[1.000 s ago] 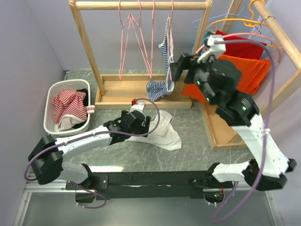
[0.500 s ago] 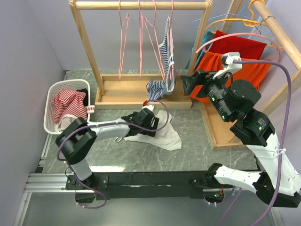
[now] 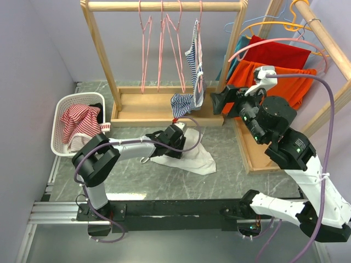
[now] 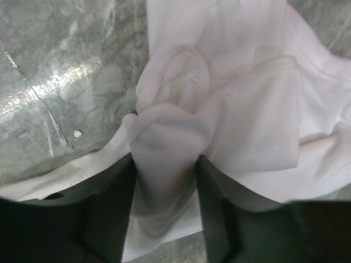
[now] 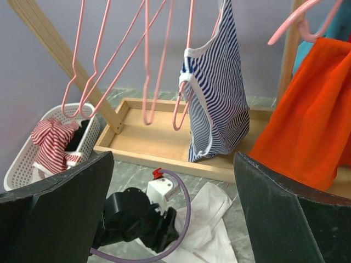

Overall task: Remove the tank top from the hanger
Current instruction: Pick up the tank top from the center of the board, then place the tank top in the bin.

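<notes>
The blue-and-white striped tank top (image 3: 193,60) hangs from a pink hanger (image 3: 199,16) at the right end of the wooden rack, and its lower end is bunched on the rack's base. It also shows in the right wrist view (image 5: 216,104), with its hanger (image 5: 190,33). My right gripper (image 3: 216,102) is open and empty, to the right of the tank top and apart from it (image 5: 173,159). My left gripper (image 3: 176,147) is low on the table and shut on a fold of a white garment (image 4: 247,109), with the fold pinched between the jaws (image 4: 167,164).
A white basket (image 3: 57,126) with red-striped clothes stands at the left. Empty pink hangers (image 3: 162,44) hang on the wooden rack (image 3: 98,44). Orange and red garments (image 3: 279,82) hang on a second rack (image 3: 323,38) at the right. The white garment (image 3: 194,158) lies on the grey table.
My right gripper has drawn back right and down from the tank top. My left gripper has slid right along the table onto the white garment. The empty hangers have swung.
</notes>
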`<action>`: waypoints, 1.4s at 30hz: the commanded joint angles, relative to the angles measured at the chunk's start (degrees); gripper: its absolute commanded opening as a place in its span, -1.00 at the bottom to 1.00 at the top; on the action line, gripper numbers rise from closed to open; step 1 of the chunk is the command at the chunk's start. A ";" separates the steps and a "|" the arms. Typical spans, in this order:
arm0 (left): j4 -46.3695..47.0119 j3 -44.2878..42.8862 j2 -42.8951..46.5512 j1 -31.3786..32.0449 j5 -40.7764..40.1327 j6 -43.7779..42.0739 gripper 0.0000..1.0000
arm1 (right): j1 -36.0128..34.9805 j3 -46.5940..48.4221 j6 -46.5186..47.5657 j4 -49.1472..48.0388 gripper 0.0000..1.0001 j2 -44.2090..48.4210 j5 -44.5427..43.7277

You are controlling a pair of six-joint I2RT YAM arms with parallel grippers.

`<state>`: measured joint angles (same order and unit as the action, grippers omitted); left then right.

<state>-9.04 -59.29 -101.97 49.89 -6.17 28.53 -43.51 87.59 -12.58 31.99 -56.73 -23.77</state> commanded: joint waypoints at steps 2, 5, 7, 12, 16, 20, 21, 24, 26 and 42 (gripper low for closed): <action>-1.33 0.22 -0.42 0.21 1.60 1.43 -0.47 | 0.09 -1.28 -1.04 -1.84 0.96 2.41 -2.68; -2.03 1.19 3.78 0.21 0.03 2.05 -0.98 | 0.09 -1.98 -1.13 -2.11 0.96 2.41 -3.83; -3.79 2.59 7.30 0.21 -2.43 2.49 -0.98 | 0.18 -2.25 -1.13 -1.93 0.96 2.15 -4.53; -12.04 5.23 26.45 0.21 -12.69 5.47 -0.98 | 0.44 -2.95 -1.40 -2.02 0.98 1.71 -4.53; -24.08 3.66 39.72 -2.68 -25.08 12.32 -0.98 | 0.53 -3.48 -1.83 -2.45 0.98 1.27 -3.65; -32.77 0.50 49.39 -8.30 -31.77 13.48 -0.98 | 0.79 -3.66 -2.54 -2.90 0.98 0.66 -2.16; -34.19 -0.99 50.11 -9.36 -33.10 13.48 -0.98 | 0.79 -3.48 -2.71 -2.90 0.98 0.48 -1.81; -37.18 -3.72 51.61 -13.23 -37.58 12.60 -0.98 | 0.79 -2.95 -2.98 -2.89 0.98 0.04 -1.19; -37.89 -5.04 51.00 -17.17 -39.87 11.72 -0.98 | 0.79 -2.87 -2.89 -3.07 0.98 -0.13 -1.02; -12.32 -15.42 39.58 -56.56 -24.25 -10.96 -0.98 | 0.79 -3.30 -2.80 -1.84 0.99 1.27 0.83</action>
<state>-29.32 -72.95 -59.40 -4.32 -36.07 22.28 -43.09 83.94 -15.42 31.31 -57.12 -23.81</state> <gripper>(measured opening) 0.052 0.993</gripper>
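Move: The white tank top lies crumpled on the board right at the left hand, a fold already between the still-parting-closed fingertips; its middle is about 4 cm to the right, level fore and aft, and 1 cm below. The basket is some 41 cm left and 12 cm ahead. The striped tank top hangs roughly 21 cm ahead, 6 cm right, 20 cm up. From the right hand the white one is about 10 cm left, 2 cm ahead, 45 cm down. The left fingers finish closing, pinching the white cloth at board level, then lift it, first steeply up and then sweeping left towards the basket, ending about 44 cm left and 33 cm higher. On the way the wrist tips its fingers upward and turns some 75 degrees counter-clockwise. The right hand, open and empty, sinks about 2.5 cm. ##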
